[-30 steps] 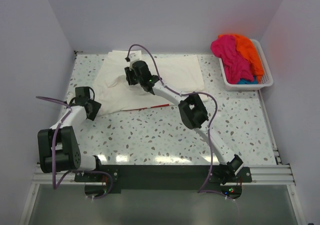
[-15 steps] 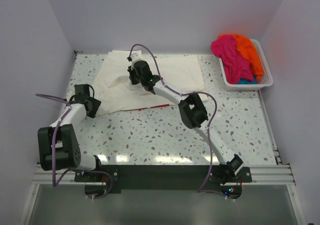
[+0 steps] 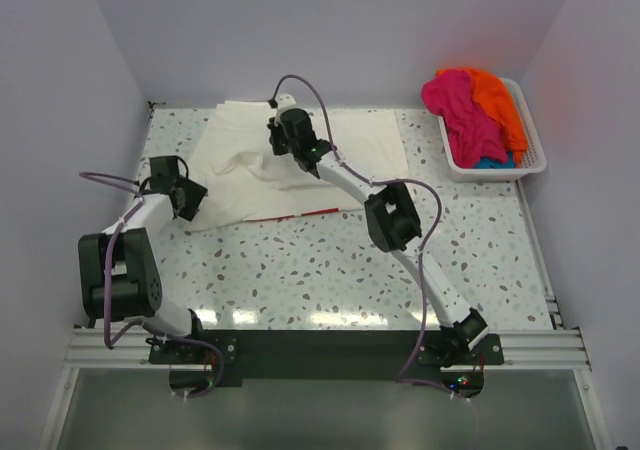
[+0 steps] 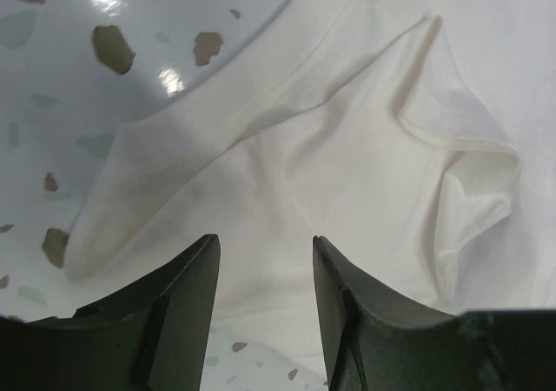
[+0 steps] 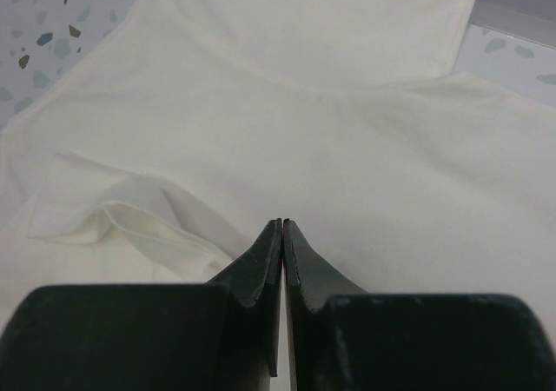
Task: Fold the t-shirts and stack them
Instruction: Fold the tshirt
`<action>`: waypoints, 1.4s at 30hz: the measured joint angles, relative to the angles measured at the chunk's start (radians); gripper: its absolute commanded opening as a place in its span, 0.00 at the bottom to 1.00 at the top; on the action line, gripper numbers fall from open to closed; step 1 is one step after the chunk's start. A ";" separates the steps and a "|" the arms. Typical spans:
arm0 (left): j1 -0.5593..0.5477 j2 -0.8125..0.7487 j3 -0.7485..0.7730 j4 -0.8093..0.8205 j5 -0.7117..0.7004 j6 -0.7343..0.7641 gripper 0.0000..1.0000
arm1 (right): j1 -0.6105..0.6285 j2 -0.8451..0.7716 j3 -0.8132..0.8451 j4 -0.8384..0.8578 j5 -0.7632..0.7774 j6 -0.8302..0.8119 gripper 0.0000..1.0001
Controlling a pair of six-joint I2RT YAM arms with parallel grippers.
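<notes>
The large cream-white t-shirt (image 3: pixel 350 150) lies rumpled at the back left of the table, with a strip of red print (image 3: pixel 315 212) at its near edge. My right gripper (image 3: pixel 283 135) is shut but empty above this shirt near its middle; in the right wrist view the closed gripper (image 5: pixel 283 222) meets above the cloth (image 5: pixel 347 122). My left gripper (image 3: pixel 190 198) is open at the shirt's left edge; in the left wrist view it (image 4: pixel 265 239) straddles a sleeve or hem (image 4: pixel 287 148) without gripping. Magenta-pink (image 3: pixel 455 105), orange (image 3: pixel 498 100) and teal (image 3: pixel 492 162) tees sit in the basket.
A white slatted basket (image 3: pixel 535 155) stands at the back right corner against the right wall. Speckled tabletop (image 3: pixel 320 270) stretches between the shirt and the arm bases. Walls close in on the left, back and right.
My right gripper has moved toward the back and slightly right. My left gripper has shifted a little up along the shirt's left edge.
</notes>
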 measured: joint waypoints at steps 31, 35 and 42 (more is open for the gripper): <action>-0.082 0.573 0.583 0.018 0.023 0.004 0.23 | -0.037 -0.253 -0.368 0.040 -0.143 0.122 0.43; -0.082 0.616 0.630 0.018 0.038 0.003 0.09 | -0.037 -0.253 -0.372 0.035 -0.178 0.136 0.43; -0.081 0.637 0.685 0.034 0.060 -0.015 0.00 | -0.037 -0.247 -0.358 0.031 -0.211 0.142 0.44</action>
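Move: The left hand, half open, is over the near-left part of the white shirt. The left end of the raised fold lies about 17 cm ahead of it, 5 cm right and 4 cm lower; the shirt's near-left corner is some 3 cm back, 2 cm left. The far sleeve lies about 11 cm beyond that fold end and 6 cm to its right. From the shut right hand, the fold end is about 3 cm back, 12 cm left and a little lower. Forward the left hand sweeps about 18 cm, rising slightly, then dipping to the raised fold, where its half-open fingers shut and pinch the cloth. Meanwhile the right fingers open and let go of the cloth; that hand eases right and down, rises, then draws back about 5 cm overall, staying open over the shirt as it tips further down. ##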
